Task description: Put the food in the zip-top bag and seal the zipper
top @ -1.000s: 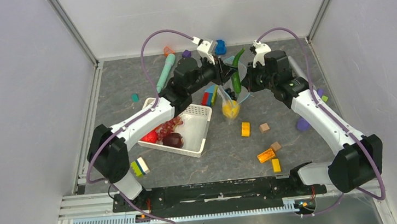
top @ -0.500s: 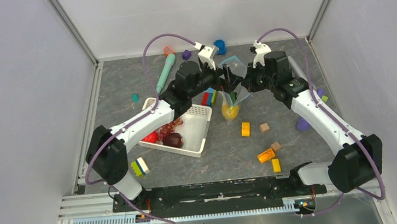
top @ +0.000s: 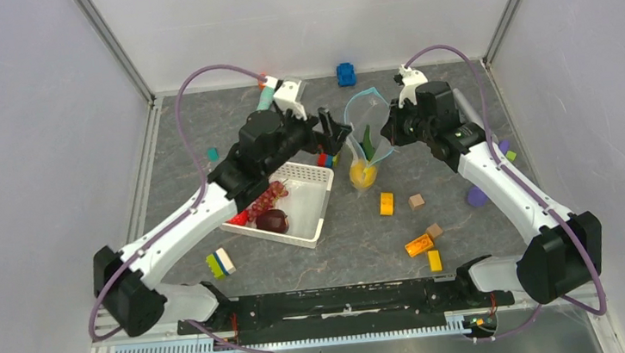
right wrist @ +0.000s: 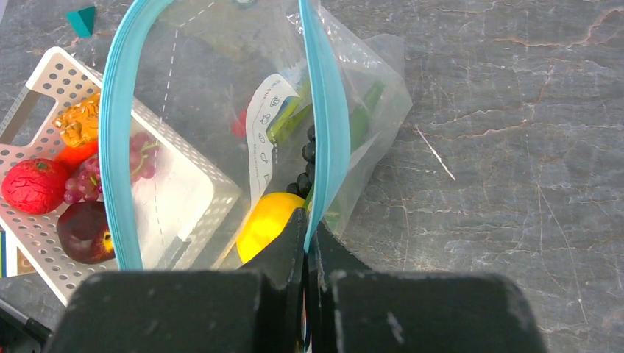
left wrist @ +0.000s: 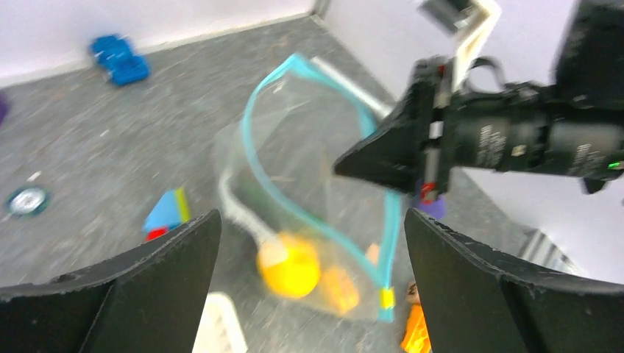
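Note:
The clear zip-top bag [top: 370, 119] hangs open with its light-blue zipper [right wrist: 327, 110] spread wide. My right gripper [right wrist: 307, 220] is shut on the zipper edge and holds the bag up by it. Inside the bag lie a yellow fruit [right wrist: 266, 220] and a green pod [top: 368, 142]. My left gripper [left wrist: 310, 217] is open and holds nothing; it hangs just left of the bag mouth. More food sits in the white mesh basket [top: 313, 215]: purple grapes [top: 266, 196], a red fruit [top: 238, 216] and a dark maroon one [top: 273, 221].
Loose blocks lie in front of the bag: an orange one [top: 387, 203], a tan one [top: 416, 201] and an orange-yellow pair [top: 419, 245]. A blue toy [top: 346, 74] sits at the back wall. A striped block [top: 220, 262] lies near the left arm's base.
My left gripper opened and let the green pod drop into the bag, then drew back to the left. The right gripper kept its hold on the bag.

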Controlling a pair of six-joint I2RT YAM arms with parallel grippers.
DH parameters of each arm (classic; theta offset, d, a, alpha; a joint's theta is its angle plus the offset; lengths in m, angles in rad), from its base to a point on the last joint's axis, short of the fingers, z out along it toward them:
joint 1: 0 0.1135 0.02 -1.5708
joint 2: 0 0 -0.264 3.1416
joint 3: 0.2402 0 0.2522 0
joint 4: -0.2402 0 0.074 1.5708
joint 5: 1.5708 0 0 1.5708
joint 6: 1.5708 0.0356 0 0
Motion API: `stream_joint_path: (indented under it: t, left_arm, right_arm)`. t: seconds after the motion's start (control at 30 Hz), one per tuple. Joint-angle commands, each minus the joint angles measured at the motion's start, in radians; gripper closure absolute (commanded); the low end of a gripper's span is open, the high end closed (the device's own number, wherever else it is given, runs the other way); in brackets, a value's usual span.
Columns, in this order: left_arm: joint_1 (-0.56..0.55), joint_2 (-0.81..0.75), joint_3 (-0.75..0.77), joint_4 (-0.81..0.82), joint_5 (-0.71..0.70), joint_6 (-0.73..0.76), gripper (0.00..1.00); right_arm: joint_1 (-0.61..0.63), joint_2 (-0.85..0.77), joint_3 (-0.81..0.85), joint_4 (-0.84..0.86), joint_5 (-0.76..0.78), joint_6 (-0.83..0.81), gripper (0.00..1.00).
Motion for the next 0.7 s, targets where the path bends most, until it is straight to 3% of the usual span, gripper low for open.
stream_joint_path:
  t: [0.0,0.23,0.67]
  left_arm:
    - [0.012,-0.091,-0.099,-0.18,-0.279,-0.01,0.0]
    - [0.133,-0.099,-0.18,-0.405,-0.318,-0.164,0.0]
    - [0.254,-0.054,-0.364,-0.459,-0.271,-0.276,0.0]
  right_arm:
    - [-0.001,-0.03,-0.002,0.031,0.022,-0.004,1.0]
    - [-0.001,-0.024,-0.006,0.028,0.026,-0.007,1.0]
    - [-0.001,0.002,-0.003,0.025,0.03,-0.01,1.0]
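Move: The red grapes in the white basket lie about 20 cm to the left hand's left, some 3 cm back and roughly 29 cm below. The dark round fruit is some 6 cm nearer the base than the grapes; the orange food is about 4 cm farther out and 4 cm to their left. The bag's middle is about 8 cm right of the left hand and 4 cm ahead. From the right hand, the grapes are some 28 cm left and 8 cm back. The basket food, around the red grapes, is what the empty left hand swings back to, away from the bag: left about 18 cm and down some 22 cm, sinking more steeply after the start. Its wrist tips the fingers downward and turns counter-clockwise, roughly 35 degrees each, fingers staying wide open. The right hand stays put and keeps pinching the bag's rim. ##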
